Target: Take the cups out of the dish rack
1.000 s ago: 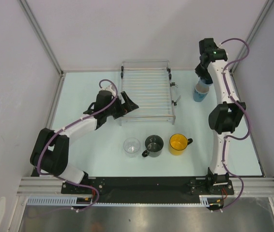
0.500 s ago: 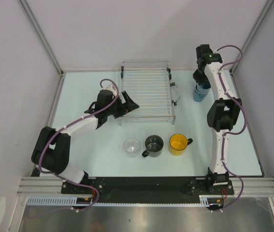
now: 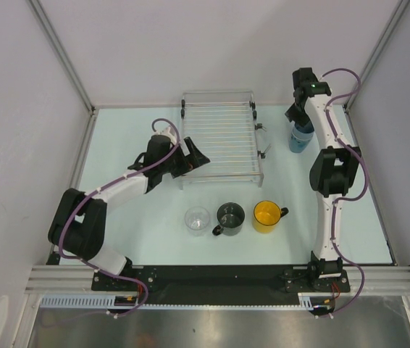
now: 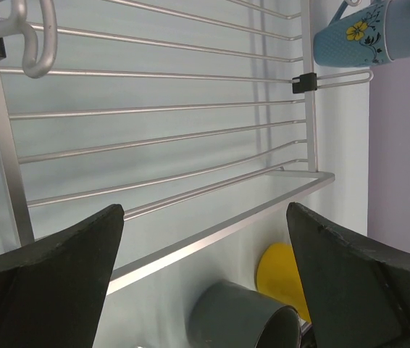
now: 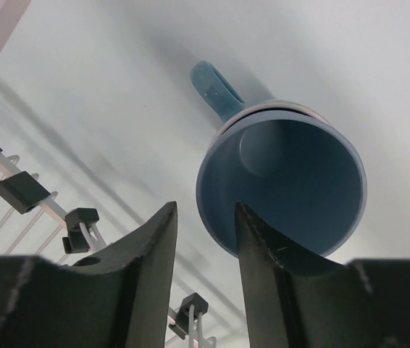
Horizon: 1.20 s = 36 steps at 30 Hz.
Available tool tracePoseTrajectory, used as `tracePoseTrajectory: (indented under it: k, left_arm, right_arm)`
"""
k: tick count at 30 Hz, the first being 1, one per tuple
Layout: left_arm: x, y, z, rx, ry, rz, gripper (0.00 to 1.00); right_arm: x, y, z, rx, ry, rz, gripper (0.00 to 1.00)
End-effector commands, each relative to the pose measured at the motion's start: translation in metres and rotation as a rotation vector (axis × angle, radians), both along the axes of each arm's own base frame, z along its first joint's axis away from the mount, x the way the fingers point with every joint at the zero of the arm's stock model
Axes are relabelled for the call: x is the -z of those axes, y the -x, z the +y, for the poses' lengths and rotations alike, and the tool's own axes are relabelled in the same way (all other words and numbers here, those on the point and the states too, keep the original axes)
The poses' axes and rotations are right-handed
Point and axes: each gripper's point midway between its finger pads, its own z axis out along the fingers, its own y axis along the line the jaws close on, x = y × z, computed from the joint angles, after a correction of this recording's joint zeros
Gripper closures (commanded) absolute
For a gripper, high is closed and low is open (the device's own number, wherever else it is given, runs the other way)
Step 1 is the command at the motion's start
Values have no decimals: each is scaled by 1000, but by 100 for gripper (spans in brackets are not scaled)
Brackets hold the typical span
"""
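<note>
The silver wire dish rack (image 3: pixel 219 141) stands mid-table with no cups on its bars (image 4: pixel 161 109). To its right stands the blue handled mug (image 3: pixel 299 139) (image 5: pixel 281 181). A plain blue cup appears nested in it. My right gripper (image 3: pixel 300 120) (image 5: pixel 203 210) is open over it, one finger inside the rim and one outside, with a gap showing. In front of the rack stand the clear glass tumbler (image 3: pixel 198 219), dark grey mug (image 3: pixel 229 216) (image 4: pixel 234 319) and yellow mug (image 3: pixel 266 215) (image 4: pixel 281 275). My left gripper (image 3: pixel 193 156) (image 4: pixel 205 217) is wide open at the rack's front left corner, holding nothing.
White walls and metal posts close in the table (image 3: pixel 118 225) at the back and sides. Two wire hooks (image 3: pixel 263 141) stick out of the rack's right side toward the blue mug. The arm bases stand on the black rail (image 3: pixel 212 275) at the near edge.
My right wrist has shifted left and come down over the blue mug, covering more of it. The left arm has barely moved, and the cups on the table stay put.
</note>
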Motion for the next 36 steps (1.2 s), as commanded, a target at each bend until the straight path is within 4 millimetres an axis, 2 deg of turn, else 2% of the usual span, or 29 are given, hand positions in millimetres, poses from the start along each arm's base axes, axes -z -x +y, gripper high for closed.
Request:
tracePoseTrajectory:
  k: [1, 3, 5, 6, 7, 9, 10, 11, 13, 14, 15, 16, 17, 18, 19, 20, 21, 22, 23, 24, 25, 28, 30, 31, 33, 34, 36]
  left_arm:
    - [3, 8, -6, 35, -18, 22, 1]
    - [0, 9, -7, 36, -20, 10, 0]
    - [-7, 8, -5, 30, -26, -16, 0]
    - [-10, 7, -5, 27, -29, -28, 0]
    - [-14, 6, -4, 24, -34, -42, 0]
    - [-24, 3, 2, -6, -51, -73, 0]
    - [-29, 1, 4, -8, -62, -92, 0]
    - [-36, -2, 8, -28, -77, -116, 0]
    - [-44, -5, 14, -41, -113, -140, 0]
    - [-44, -7, 21, -65, -144, -143, 0]
    - [-54, -9, 25, -83, -155, -168, 0]
    - [-62, -13, 28, -91, -174, -194, 0]
    - [-66, -14, 32, -99, -188, -199, 0]
    - [-74, -15, 37, -119, -197, -220, 0]
    - [-84, -17, 40, -122, -202, -242, 0]
    - [-91, -19, 46, -151, -223, -262, 0]
    - [-103, -20, 54, -178, -240, -296, 0]
    - [-108, -18, 58, -193, -251, -309, 0]
    - [-113, -17, 63, -209, -260, -325, 0]
    - [-112, -16, 69, -232, -288, -332, 0]
    - [-118, -12, 73, -242, -294, -350, 0]
    - [-106, -4, 85, -269, -354, -305, 0]
    - [-104, 1, 89, -280, -396, -289, 0]
    - [-102, 7, 98, -303, -435, -278, 0]
    - [-97, 17, 100, -295, -472, -274, 0]
    - [-104, 23, 106, -317, -482, -294, 0]
    - [-99, 36, 103, -296, -507, -301, 0]
  right_arm:
    - [-47, -2, 2, -10, -17, -113, 55]
    - [-61, -3, 7, -19, -32, -155, 54]
    - [-93, -2, 17, -38, -45, -239, 51]
    - [-106, -1, 21, -46, -43, -273, 47]
    - [-134, 5, 23, -51, -36, -335, 43]
    - [-169, 10, 33, -75, -43, -417, 32]
    - [-191, 18, 36, -82, -47, -461, 30]
    - [-204, 25, 39, -92, -44, -488, 27]
    - [-211, 38, 51, -112, -22, -503, 21]
    - [-235, 55, 51, -119, -24, -558, 19]
    - [-212, 63, 63, -153, -14, -509, 16]
    - [-221, 68, 67, -157, -11, -551, 15]
    - [-240, 86, 68, -166, -14, -606, 14]
    - [-214, 96, 73, -185, 2, -559, 11]
    - [-218, 104, 84, -211, 6, -585, 10]
    - [-229, 123, 88, -228, 9, -621, 9]
    - [-224, 132, 94, -246, 22, -622, 8]
    - [-202, 144, 110, -284, 61, -598, 7]
    - [-199, 155, 114, -297, 76, -604, 7]
    - [-204, 166, 108, -269, 109, -632, 7]
    - [-184, 179, 127, -325, 148, -610, 7]
    - [-162, 197, 140, -357, 224, -567, 5]
    - [-155, 207, 147, -375, 264, -552, 4]
    - [-146, 218, 160, -413, 271, -549, 4]
    - [-147, 230, 163, -412, 289, -579, 4]
    - [-144, 237, 166, -423, 284, -589, 4]
    - [-127, 251, 176, -466, 264, -589, 4]
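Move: The blue cup just stacked in the flowered mug lies about 3 cm right and 2 cm back of the right hand, its middle some 5 cm below; its rim stands between the partly open fingers, and the flowered mug is lower on that same line. The yellow mug is roughly 36 cm back and 17 cm left, the rack's middle about 36 cm left and 2 cm back, both about 9 cm lower. From the left hand the blue cup lies some 16 cm ahead and 48 cm right, 3 cm lower. Lift the right gripper clear of the blue cup's rim, opening the fingers wide, and rise about 22 cm before swinging it back and left towards the yellow mug, sinking half of that height again and turning the wrist some 30 degrees counter-clockwise as the fingers tip up. Meanwhile raise the empty, open left gripper off the rack's near left corner, about 9 cm up and 9 cm left, rolling its left side up. ##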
